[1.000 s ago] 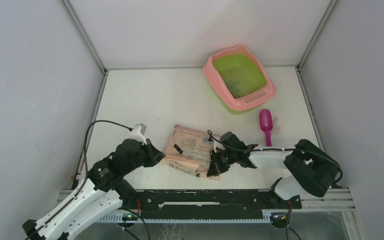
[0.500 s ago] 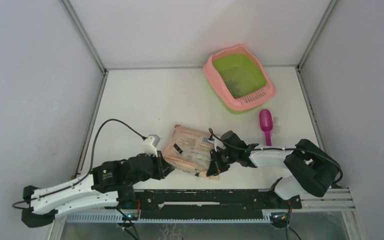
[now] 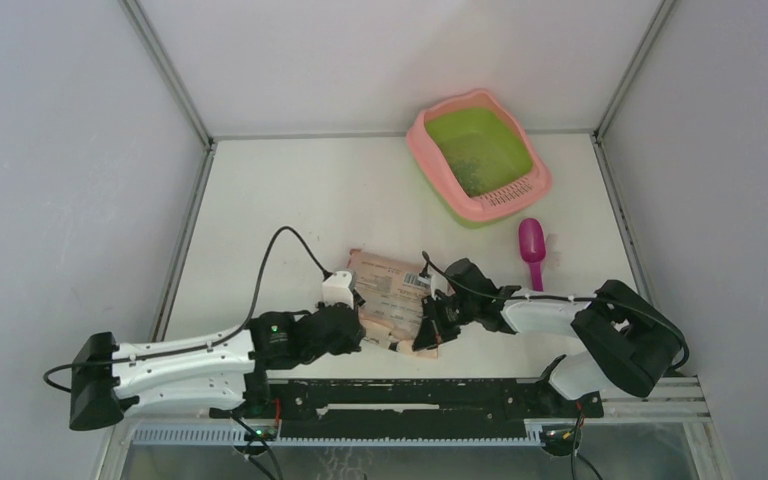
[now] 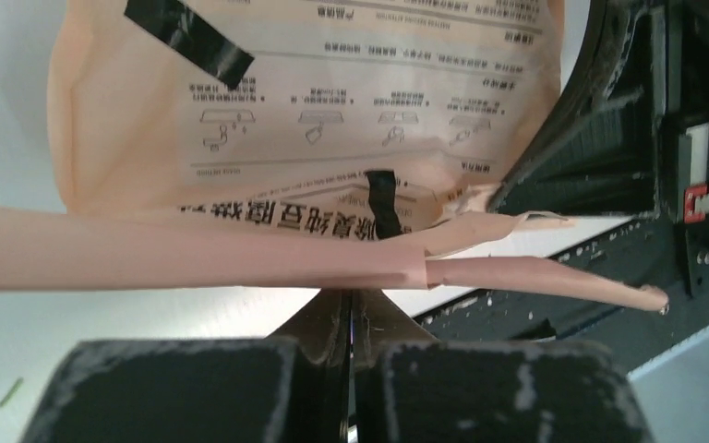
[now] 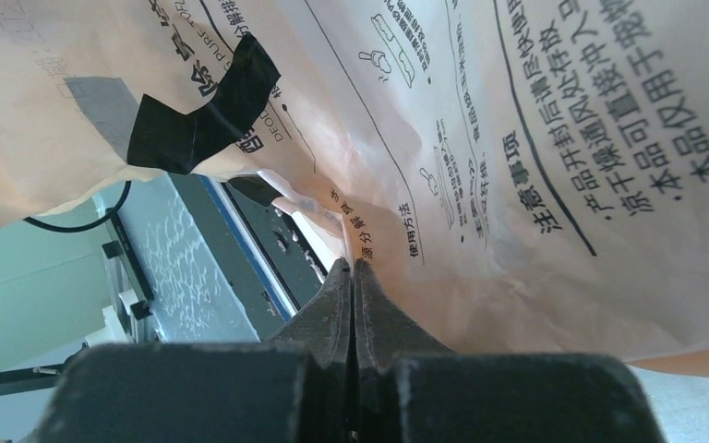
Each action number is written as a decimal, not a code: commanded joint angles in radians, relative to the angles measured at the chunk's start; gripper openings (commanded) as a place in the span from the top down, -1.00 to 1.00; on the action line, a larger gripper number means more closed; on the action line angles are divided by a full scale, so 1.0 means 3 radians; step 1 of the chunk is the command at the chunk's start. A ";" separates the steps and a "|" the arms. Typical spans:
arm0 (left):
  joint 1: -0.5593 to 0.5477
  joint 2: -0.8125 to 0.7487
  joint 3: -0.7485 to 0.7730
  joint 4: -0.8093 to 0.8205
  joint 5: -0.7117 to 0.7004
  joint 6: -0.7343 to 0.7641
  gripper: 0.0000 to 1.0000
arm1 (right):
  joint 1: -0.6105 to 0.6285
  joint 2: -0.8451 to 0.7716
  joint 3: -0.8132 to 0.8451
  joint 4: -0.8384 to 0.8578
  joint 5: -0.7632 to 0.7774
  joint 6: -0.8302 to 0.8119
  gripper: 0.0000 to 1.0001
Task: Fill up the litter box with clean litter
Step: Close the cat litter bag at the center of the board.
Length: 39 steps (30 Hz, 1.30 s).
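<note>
The litter box [image 3: 422, 140], pink-rimmed with a lime-green basin, stands at the far right of the table. Greyish litter [image 3: 476, 176] speckles its floor by the pink grid. A peach-pink printed bag [image 3: 390, 292] lies near the front edge. My right gripper [image 3: 426, 332] is shut on the bag's right near corner; in the right wrist view its tips [image 5: 353, 265] pinch the film of the bag [image 5: 535, 138]. My left gripper [image 3: 358, 330] is shut, and its tips [image 4: 351, 295] touch the raised near edge of the bag [image 4: 332, 120] from below, with nothing seen between them.
A magenta scoop [image 3: 532, 248] lies on the table between the litter box and the right arm. The black rail [image 3: 410, 395] runs along the near table edge just in front of the bag. Grey walls close in the left, right and back.
The left arm has stretched out low and swung right, bringing its shut gripper against the bag's left near edge. The right gripper has stayed put on the bag.
</note>
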 commanded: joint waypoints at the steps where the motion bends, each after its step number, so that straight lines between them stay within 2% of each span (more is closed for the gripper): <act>1: 0.0165 0.0150 0.0042 0.0525 0.0034 0.0179 1.00 | -0.0061 -0.0096 0.0068 0.0152 -0.0068 0.0028 1.00; 8: 0.0353 0.0652 0.0036 0.0941 0.0242 0.0369 1.00 | -0.0074 -0.0038 0.0068 0.0192 -0.0107 0.0049 1.00; 13: 0.0371 0.1090 0.0155 0.0951 0.0385 0.0367 1.00 | -0.0151 -0.0024 0.0068 0.0176 -0.0125 0.0059 1.00; 19: 0.0425 0.1370 0.0027 0.0975 0.0241 0.0224 1.00 | -0.0313 -0.0088 0.0068 -0.0010 -0.0055 -0.0002 0.99; 23: 0.0560 0.1496 0.0006 0.1079 0.0229 0.0235 1.00 | -0.0403 -0.0228 0.0068 -0.0112 -0.0023 0.0002 0.66; 27: 0.0635 0.1724 0.0161 0.1103 0.0217 0.0328 1.00 | -0.0516 -0.0618 0.0068 -0.0381 0.0070 0.0046 0.49; 32: 0.0764 0.1775 0.0213 0.1213 0.0321 0.0370 1.00 | -0.0718 -0.1450 0.0156 -0.1011 0.0447 0.0081 0.39; 35: 0.0865 0.1769 0.0218 0.1231 0.0419 0.0430 1.00 | -0.0917 -0.1937 0.0189 -0.1307 0.0597 0.0229 0.09; 37: 0.0939 0.1763 0.0219 0.1281 0.0494 0.0471 1.00 | -0.1044 -0.2163 0.0206 -0.1467 0.0636 0.0319 0.03; 39: 0.1034 0.1762 0.0220 0.1329 0.0575 0.0517 1.00 | -0.0973 -0.2266 0.0226 -0.1529 0.0600 0.0334 0.03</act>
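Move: My left fingertips, already shut, are at the near edge of the cat litter bag's rolled fold, whose middle is about 4 cm ahead, 5 cm right and some 5 cm lower; the bag's body centres about 10 cm ahead, 6 cm right and 8 cm lower. My right hand still pinches the fold's right end, the fold's middle 3 cm ahead and 6 cm left. From my right hand, the scoop is roughly 17 cm ahead and 21 cm right. With shut fingers my left hand pushes the rolled fold forward, then down, then forward again onto the bag, about 7 cm forward, 8 cm down and 3 cm right altogether. My right hand keeps its pinch at first, eases forward and right, then opens to about half, lets go of the corner and swings up, right and forward, rising some 10 cm and turning clockwise. ##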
